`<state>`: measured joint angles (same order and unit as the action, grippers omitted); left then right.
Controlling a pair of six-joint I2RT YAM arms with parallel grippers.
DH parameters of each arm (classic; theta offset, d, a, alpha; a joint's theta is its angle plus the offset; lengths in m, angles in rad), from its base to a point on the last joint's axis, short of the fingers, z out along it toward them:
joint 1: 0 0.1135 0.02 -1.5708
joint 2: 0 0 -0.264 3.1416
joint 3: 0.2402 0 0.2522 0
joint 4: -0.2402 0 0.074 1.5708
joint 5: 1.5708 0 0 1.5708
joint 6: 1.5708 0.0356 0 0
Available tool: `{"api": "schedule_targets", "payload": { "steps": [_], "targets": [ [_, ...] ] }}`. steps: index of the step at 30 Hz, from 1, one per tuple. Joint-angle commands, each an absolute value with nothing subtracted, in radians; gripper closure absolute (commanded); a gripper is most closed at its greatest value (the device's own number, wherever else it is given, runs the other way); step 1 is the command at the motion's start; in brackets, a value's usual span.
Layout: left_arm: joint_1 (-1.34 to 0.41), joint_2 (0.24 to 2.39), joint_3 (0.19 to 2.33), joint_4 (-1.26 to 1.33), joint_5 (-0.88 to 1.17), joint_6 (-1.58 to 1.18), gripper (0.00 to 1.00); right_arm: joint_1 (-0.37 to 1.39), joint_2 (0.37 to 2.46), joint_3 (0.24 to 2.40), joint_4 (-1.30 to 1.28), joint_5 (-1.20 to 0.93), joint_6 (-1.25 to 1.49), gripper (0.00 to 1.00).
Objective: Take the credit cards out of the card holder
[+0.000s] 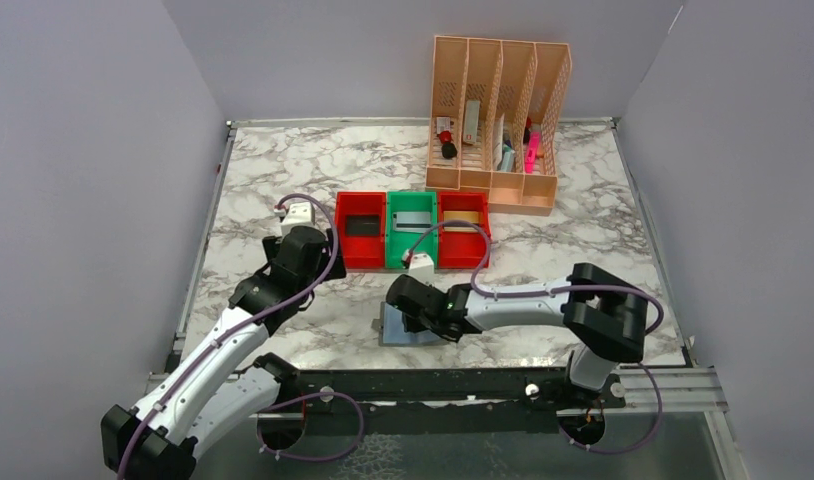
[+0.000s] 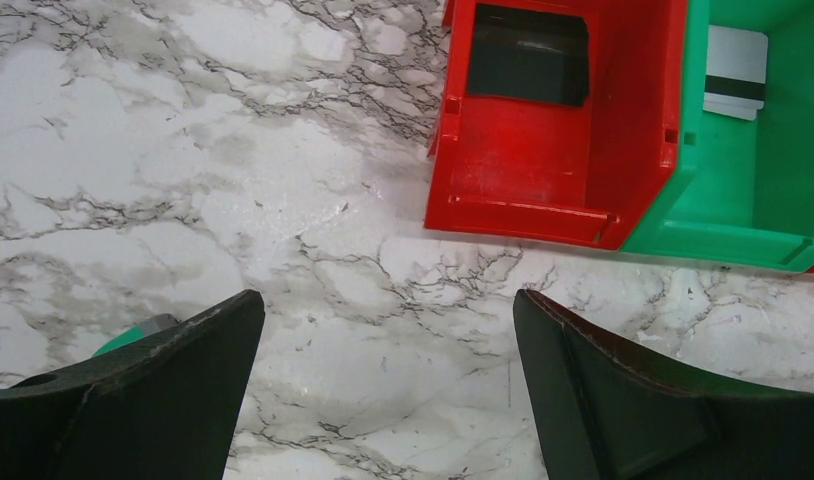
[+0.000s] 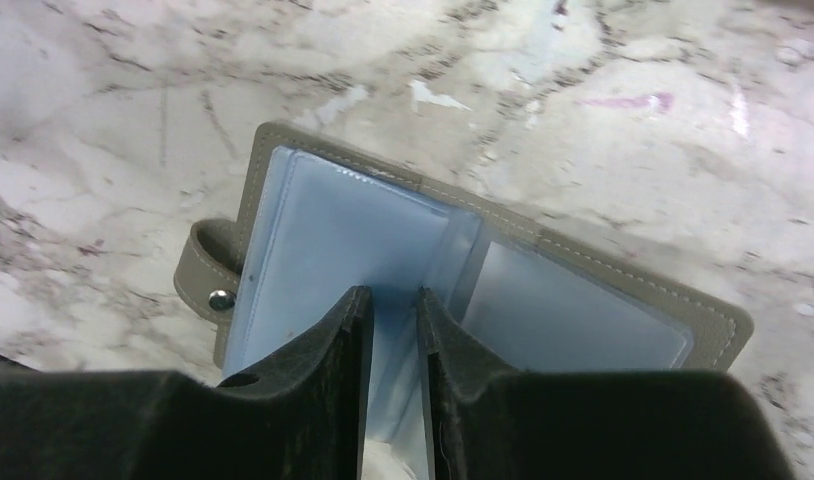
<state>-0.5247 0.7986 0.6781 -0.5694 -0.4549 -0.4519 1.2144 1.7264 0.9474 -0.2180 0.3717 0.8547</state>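
Observation:
The card holder (image 1: 395,332) (image 3: 623,278) lies open on the marble near the front edge, grey outside with pale blue pockets (image 3: 573,320) that show no card. My right gripper (image 1: 411,303) (image 3: 391,292) hovers low over its fold, jaws a narrow gap apart with nothing clamped between them. A black card (image 1: 361,226) (image 2: 528,57) lies in the left red bin, a silver-grey card (image 1: 414,219) (image 2: 735,85) in the green bin and a gold-tan card (image 1: 464,220) in the right red bin. My left gripper (image 1: 308,248) (image 2: 388,300) hangs wide open over bare marble, left of the bins.
The red bin (image 1: 341,238) (image 2: 543,215), green bin (image 1: 393,245) and second red bin (image 1: 484,238) stand in a row mid-table. A tall peach slotted organiser (image 1: 498,110) holding small items stands at the back. A teal piece (image 2: 133,335) shows beside my left finger.

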Motion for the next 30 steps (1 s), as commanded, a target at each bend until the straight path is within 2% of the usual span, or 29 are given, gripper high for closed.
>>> {"api": "schedule_targets", "payload": {
  "steps": [1, 7, 11, 14, 19, 21, 24, 30],
  "targets": [
    [-0.52, 0.81, 0.682, -0.537, -0.397, -0.42, 0.01, 1.198, 1.662, 0.888, -0.358, 0.366, 0.763, 0.69],
    [-0.52, 0.872, 0.756, -0.499, -0.418, -0.325, 0.01, 1.111, 1.416, 0.971, -0.309, 0.372, 0.546, 0.53],
    [-0.497, 0.965, 0.877, -0.478, -0.451, -0.231, 0.01, 0.954, 1.307, 1.016, -0.291, 0.379, 0.401, 0.44],
    [-0.418, 1.037, 0.97, -0.45, -0.445, -0.177, 0.01, 0.784, 1.26, 1.06, -0.285, 0.353, 0.314, 0.43],
    [-0.166, 1.126, 1.125, -0.446, -0.313, -0.17, 0.01, 0.506, 1.227, 1.134, -0.271, 0.269, 0.227, 0.4],
    [-0.103, 1.146, 1.19, -0.484, -0.318, -0.185, 0.01, 0.387, 1.214, 1.167, -0.275, 0.226, 0.215, 0.4],
    [-0.097, 1.128, 1.239, -0.531, -0.459, -0.214, 0.01, 0.32, 1.188, 1.204, -0.261, 0.225, 0.169, 0.39],
    [-0.097, 0.982, 1.171, -0.531, -0.468, -0.241, 0.01, 0.31, 1.134, 1.229, -0.247, 0.161, 0.126, 0.36]
  ]
}}
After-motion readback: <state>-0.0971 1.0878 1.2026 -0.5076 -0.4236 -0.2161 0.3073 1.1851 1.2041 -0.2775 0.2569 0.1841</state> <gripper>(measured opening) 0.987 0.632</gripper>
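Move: The open card holder is right under the right hand, its middle about 2 cm to the right and 1 cm below. From there the green tray is some 20 cm straight ahead, the right red tray 20 cm ahead and 12 cm right, and the organizer's front bins about 30 cm ahead and 20 cm right. From the left hand, the holder lies about 20 cm right, 8 cm back and 14 cm below; the left red tray is 12 cm ahead and 9 cm right. Lift the right gripper off the card holder's clear pages and swing it up, right and forward, about 30 cm up and 27 cm right, towards the organizer, opening the fingers to over half, tipping them up some 40 degrees and turning clockwise. Bring the wide-open left gripper up, forward and then left, away from the holder, about 15 cm up, tilting the fingertips up a little. ##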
